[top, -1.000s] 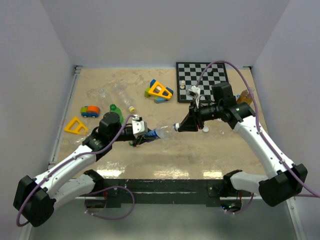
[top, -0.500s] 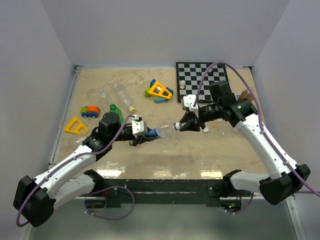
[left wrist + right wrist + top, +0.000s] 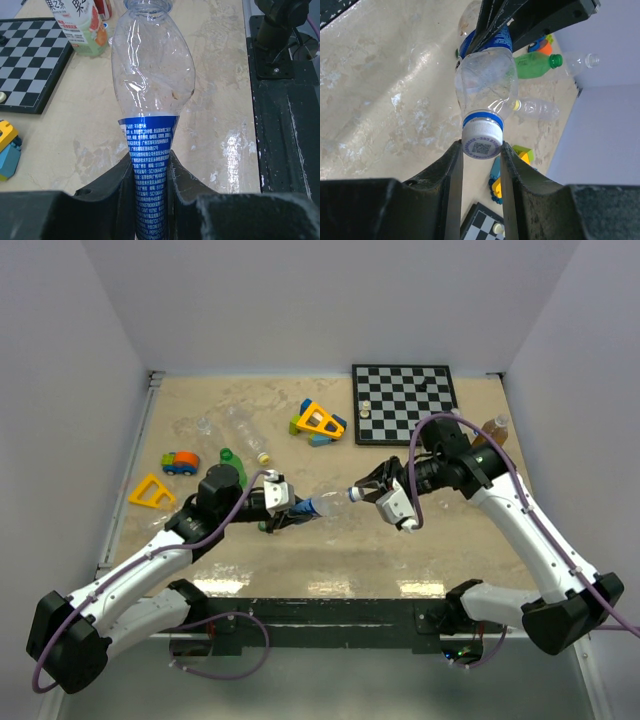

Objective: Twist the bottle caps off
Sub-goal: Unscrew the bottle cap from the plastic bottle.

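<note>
A clear bottle with a blue label (image 3: 320, 505) is held tilted above the table, cap end higher, between the two arms. My left gripper (image 3: 290, 512) is shut on its labelled lower part (image 3: 150, 165), squeezing it flat between the fingers (image 3: 121, 172). The bottle's neck points away in the left wrist view, so its cap is hidden there. My right gripper (image 3: 358, 492) is shut on the white bottle cap (image 3: 481, 141), which has a blue ring behind it; both fingers (image 3: 454, 165) press its sides. A green bottle with a green cap (image 3: 536, 65) lies on the table beyond.
A clear bottle with a yellow cap (image 3: 246, 430) and another clear bottle (image 3: 196, 425) lie at the back left. Toy blocks (image 3: 318, 423), a toy car (image 3: 181, 462) and a yellow triangle (image 3: 152, 491) are nearby. A chessboard (image 3: 405, 400) lies back right, with drink containers (image 3: 491, 429) beside it.
My right wrist has rolled round the bottle's axis while staying at the cap, so its camera housing swung from above to below. The left arm and bottle have stayed put.
</note>
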Motion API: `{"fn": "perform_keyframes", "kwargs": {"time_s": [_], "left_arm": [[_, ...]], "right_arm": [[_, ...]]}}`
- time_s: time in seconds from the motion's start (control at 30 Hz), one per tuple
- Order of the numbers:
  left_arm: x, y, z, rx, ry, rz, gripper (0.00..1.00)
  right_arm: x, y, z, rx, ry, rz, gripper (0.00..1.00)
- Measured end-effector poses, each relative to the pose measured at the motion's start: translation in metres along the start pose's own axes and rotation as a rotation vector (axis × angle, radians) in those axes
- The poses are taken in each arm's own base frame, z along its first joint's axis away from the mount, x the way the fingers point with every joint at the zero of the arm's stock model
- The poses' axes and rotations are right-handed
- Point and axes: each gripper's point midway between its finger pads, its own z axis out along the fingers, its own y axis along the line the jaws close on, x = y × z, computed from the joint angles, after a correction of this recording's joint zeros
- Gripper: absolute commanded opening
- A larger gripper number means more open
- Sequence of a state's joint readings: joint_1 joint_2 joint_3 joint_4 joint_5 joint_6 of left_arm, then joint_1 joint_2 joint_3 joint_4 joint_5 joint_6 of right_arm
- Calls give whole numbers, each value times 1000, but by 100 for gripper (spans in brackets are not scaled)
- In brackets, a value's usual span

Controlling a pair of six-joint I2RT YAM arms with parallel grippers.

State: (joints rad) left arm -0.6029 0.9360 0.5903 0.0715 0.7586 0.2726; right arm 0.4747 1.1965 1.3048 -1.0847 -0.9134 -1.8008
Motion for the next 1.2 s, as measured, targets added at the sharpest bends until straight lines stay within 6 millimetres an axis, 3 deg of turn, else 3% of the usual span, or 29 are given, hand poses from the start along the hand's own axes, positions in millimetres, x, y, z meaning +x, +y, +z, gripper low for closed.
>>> {"fn": "perform_keyframes", "kwargs": {"time_s": [0.37, 0.67, 1.0, 1.2], "left_arm": [[0, 0, 0, 0, -2, 2, 0], [4, 1, 3, 3, 10, -21, 0], [22, 0, 5, 5, 64, -86, 0], [23, 2, 5, -9, 70, -87, 0]], "right_arm": [[0, -1, -2, 9, -4, -29, 25], [1, 7, 0, 17, -31, 70, 59], [6, 11, 0, 41, -19, 353, 69], [4, -15, -14, 186, 25, 786, 80]]}}
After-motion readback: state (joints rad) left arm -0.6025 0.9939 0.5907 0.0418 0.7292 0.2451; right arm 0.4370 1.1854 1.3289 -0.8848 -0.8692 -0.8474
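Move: The white cap on the blue-labelled bottle is already pinched at the right fingertips, about 1 cm to that hand's left. The bottle's body extends from it, its middle some 7 cm to the hand's left, 1 cm back and 2 cm lower. On the table roughly 20 cm below lie a loose white cap, 15 cm right and 4 cm ahead, and the yellow triangle toy, 8 cm left and 24 cm ahead. From the left hand, gripping the label, the bottle's cap is about 12 cm right, 3 cm ahead and 4 cm higher. The white cap stays pinched and unturned at first, then the right fingers open to about three quarters and let go of it. That hand dips about 1 cm, then rises some 2.5 cm away from the cap and edges forward, the wrist rolling back about 45 degrees around its finger line. The left hand keeps its grip on the bottle and sinks about 2.5 cm as the right releases. ##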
